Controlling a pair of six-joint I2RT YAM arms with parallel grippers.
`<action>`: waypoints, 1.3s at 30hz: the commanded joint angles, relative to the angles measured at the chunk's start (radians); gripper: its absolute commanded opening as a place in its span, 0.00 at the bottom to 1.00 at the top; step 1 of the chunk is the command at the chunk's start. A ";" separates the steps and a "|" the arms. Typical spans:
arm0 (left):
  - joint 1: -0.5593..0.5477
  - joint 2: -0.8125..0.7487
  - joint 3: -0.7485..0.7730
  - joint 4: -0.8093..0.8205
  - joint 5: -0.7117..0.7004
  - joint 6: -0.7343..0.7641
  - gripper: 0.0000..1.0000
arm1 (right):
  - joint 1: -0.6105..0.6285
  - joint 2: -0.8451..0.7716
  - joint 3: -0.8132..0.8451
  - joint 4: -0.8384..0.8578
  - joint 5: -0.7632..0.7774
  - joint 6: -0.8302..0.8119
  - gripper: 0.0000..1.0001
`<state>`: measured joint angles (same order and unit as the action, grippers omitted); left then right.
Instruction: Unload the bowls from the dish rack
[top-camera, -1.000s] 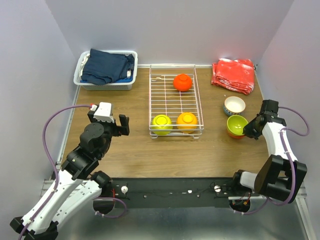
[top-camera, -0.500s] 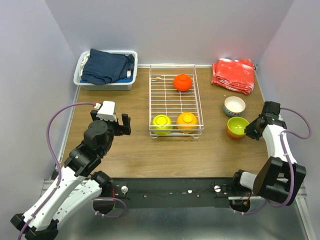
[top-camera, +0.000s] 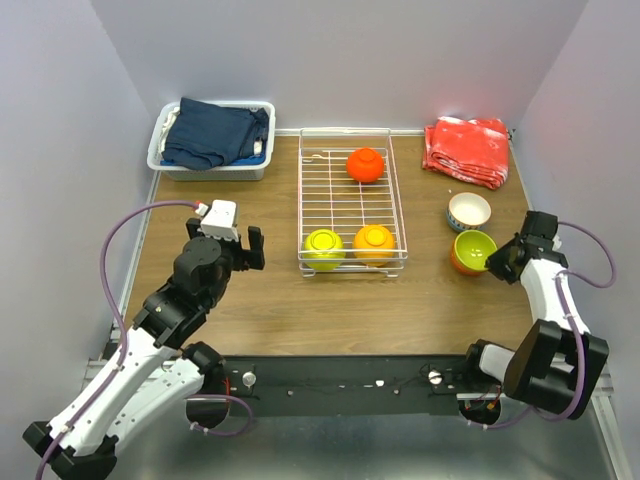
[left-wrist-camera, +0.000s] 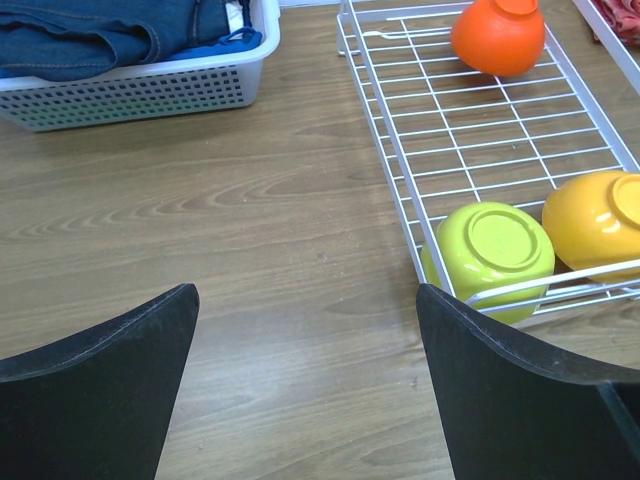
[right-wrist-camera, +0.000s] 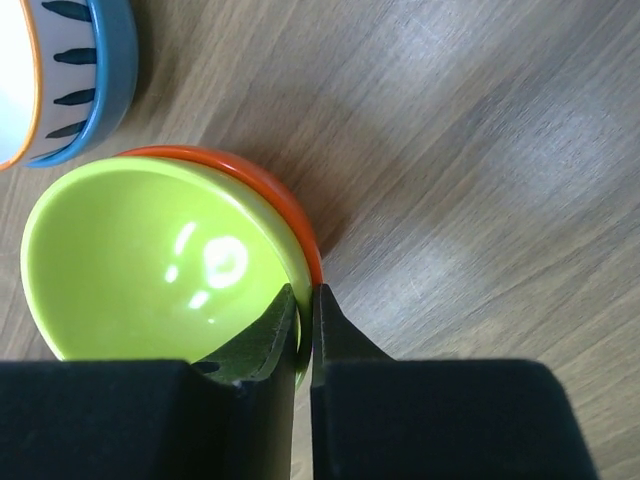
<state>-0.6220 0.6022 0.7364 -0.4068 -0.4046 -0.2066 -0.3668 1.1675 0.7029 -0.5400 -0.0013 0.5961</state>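
Note:
The dish rack (top-camera: 303, 200) (left-wrist-camera: 398, 175) holds three upturned bowls: a red-orange one (top-camera: 366, 165) (left-wrist-camera: 498, 36) at the back, a yellow-green one (top-camera: 323, 246) (left-wrist-camera: 495, 250) and an orange one (top-camera: 374, 241) (left-wrist-camera: 600, 215) at the front. On the table to the right, another yellow-green bowl (top-camera: 473, 249) (right-wrist-camera: 150, 260) sits nested in a red-orange bowl (right-wrist-camera: 288, 208). My right gripper (top-camera: 503, 258) (right-wrist-camera: 306, 295) is shut on that yellow-green bowl's rim. A white striped bowl with a blue outside (top-camera: 469, 211) (right-wrist-camera: 70, 80) stands just behind. My left gripper (top-camera: 222, 246) (left-wrist-camera: 305, 295) hangs open over bare table left of the rack.
A white plastic bin of dark-blue cloth (top-camera: 212, 140) (left-wrist-camera: 140, 85) stands at the back left. A red cloth (top-camera: 467, 150) lies folded at the back right. Purple walls close in on the table's left, back and right sides.
The yellow-green bowl in my right gripper still sits in the red-orange bowl and the pair has hardly moved. My left arm has edged forward and right, towards the rack.

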 joint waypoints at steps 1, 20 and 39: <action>-0.001 0.013 -0.011 0.023 0.033 0.007 0.99 | -0.004 -0.058 -0.029 0.038 -0.014 0.027 0.20; -0.001 0.548 0.329 0.108 0.369 -0.239 0.99 | 0.008 -0.371 -0.052 0.132 -0.273 -0.025 0.76; 0.064 1.404 0.932 0.353 0.337 -0.681 0.99 | 0.261 -0.424 -0.086 0.206 -0.379 -0.127 1.00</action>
<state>-0.5884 1.8919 1.5963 -0.1341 -0.0311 -0.7338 -0.1375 0.7586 0.6399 -0.3672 -0.3210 0.4961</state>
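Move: The orange-red bowl at the rack's far end lies about 37 cm ahead of the left hand, 31 cm to its right and 16 cm lower; nearer in the rack sit the yellow bowl, some 13 cm ahead and 32 cm right, and the lime bowl, about 11 cm ahead and 21 cm right. The right hand is still at the rim of the stacked green bowl, whose middle is roughly 4 cm ahead, 4 cm left and 3 cm lower; the striped bowl stands about 12 cm beyond it. Rightwards first, then increasingly forward, the left hand sweeps about 32 cm across to the rack towards the orange-red bowl, sinking slightly, tipping down and rolling its right side up, fingers staying wide open. Up and then also left, the right hand comes free of the green bowl's rim, opening wide as its fingers swing up and turn counter-clockwise, each some 30 degrees. ##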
